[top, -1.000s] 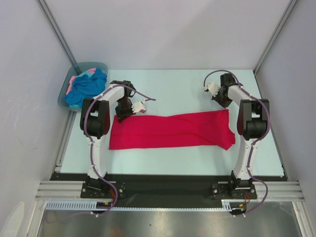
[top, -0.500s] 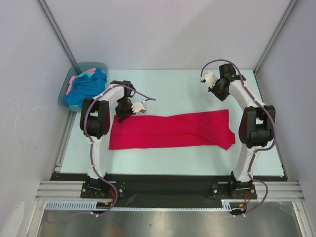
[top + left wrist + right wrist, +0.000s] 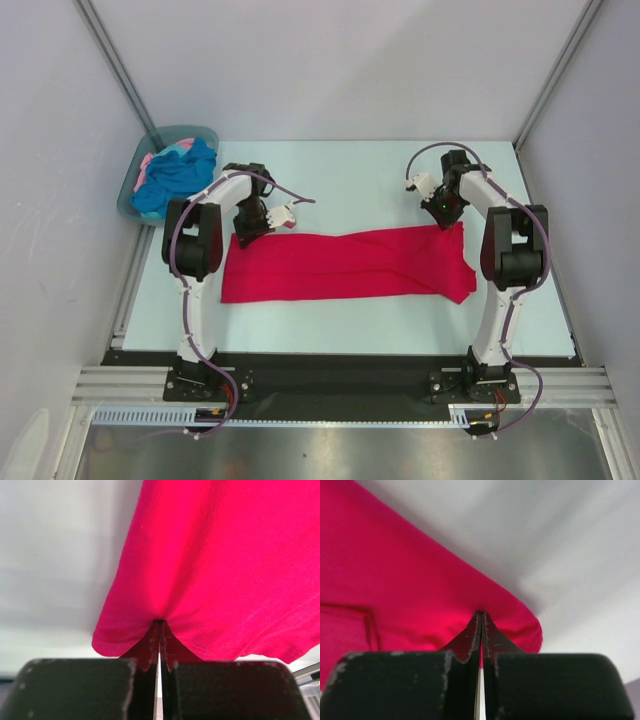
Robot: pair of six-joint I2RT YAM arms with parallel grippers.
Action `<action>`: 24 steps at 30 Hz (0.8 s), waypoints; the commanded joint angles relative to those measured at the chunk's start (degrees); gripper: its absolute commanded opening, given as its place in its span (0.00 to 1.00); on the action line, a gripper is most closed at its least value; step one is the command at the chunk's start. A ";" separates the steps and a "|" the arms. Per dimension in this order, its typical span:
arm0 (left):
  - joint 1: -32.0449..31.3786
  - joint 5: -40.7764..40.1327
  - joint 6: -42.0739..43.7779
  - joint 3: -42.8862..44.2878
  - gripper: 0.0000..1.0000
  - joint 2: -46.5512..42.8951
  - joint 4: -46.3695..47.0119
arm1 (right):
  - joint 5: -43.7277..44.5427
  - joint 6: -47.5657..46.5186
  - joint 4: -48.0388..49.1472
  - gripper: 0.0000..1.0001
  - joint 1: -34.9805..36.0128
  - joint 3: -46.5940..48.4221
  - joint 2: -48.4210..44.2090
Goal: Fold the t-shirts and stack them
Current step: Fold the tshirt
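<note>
A large crimson-red t-shirt [image 3: 345, 264] lies folded into a long band across the table. My left gripper [image 3: 246, 230] is at its far left corner, shut, with the red cloth [image 3: 210, 555] puckered into its fingertips [image 3: 150, 642]. At the far right corner my right gripper [image 3: 443, 213] is shut, its tips pressing down on the red cloth [image 3: 395, 590], which dimples around them. A turquoise-blue t-shirt [image 3: 178, 175] and a pale pink t-shirt [image 3: 146, 165] lie crumpled in the tub.
The grey-teal plastic tub [image 3: 205, 134] stands off the table's far left corner. Pale table surface [image 3: 350, 180] stretches behind the red shirt. White walls enclose the back and both sides.
My right gripper lifted back away from the red shirt, then came down onto its far right corner. The left gripper and the shirt have not moved.
</note>
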 commanded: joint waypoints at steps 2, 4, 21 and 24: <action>1.09 -1.24 -0.51 -0.43 0.00 -1.21 -0.70 | 0.35 1.18 2.07 0.00 -1.37 1.41 4.92; 1.09 -1.68 -0.34 -0.78 0.00 -1.12 -0.70 | 0.70 1.00 2.68 0.00 -1.73 1.67 6.41; 1.18 -4.84 -0.34 -2.46 0.00 -1.38 -0.61 | 8.07 -1.81 7.08 0.00 -11.83 -0.87 9.32; 1.18 -5.37 -0.60 -2.72 0.01 -1.30 -0.61 | 8.35 -2.16 7.60 0.00 -12.80 -1.84 8.80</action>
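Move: The right hand, already pinching the red t-shirt near its far right corner, is bound for a table spot about 6 cm to its right, 2 cm ahead and 4 cm below. The shirt's near right corner lies some 20 cm back and 5 cm right of the hand, and the bulge on its right edge about 16 cm back and 9 cm right, both 4 cm below. From the left hand, the spot is roughly 63 cm right and 5 cm ahead, almost level. Down first, about 3 cm, the right hand brings its pinched bit of shirt to the table, then sweeps some 6 cm to the right and slightly forward, low over the table and away from the left hand, turning about 10 degrees clockwise. Its fingers stay shut on the cloth; the left fingers stay closed and keep the far left corner down. ##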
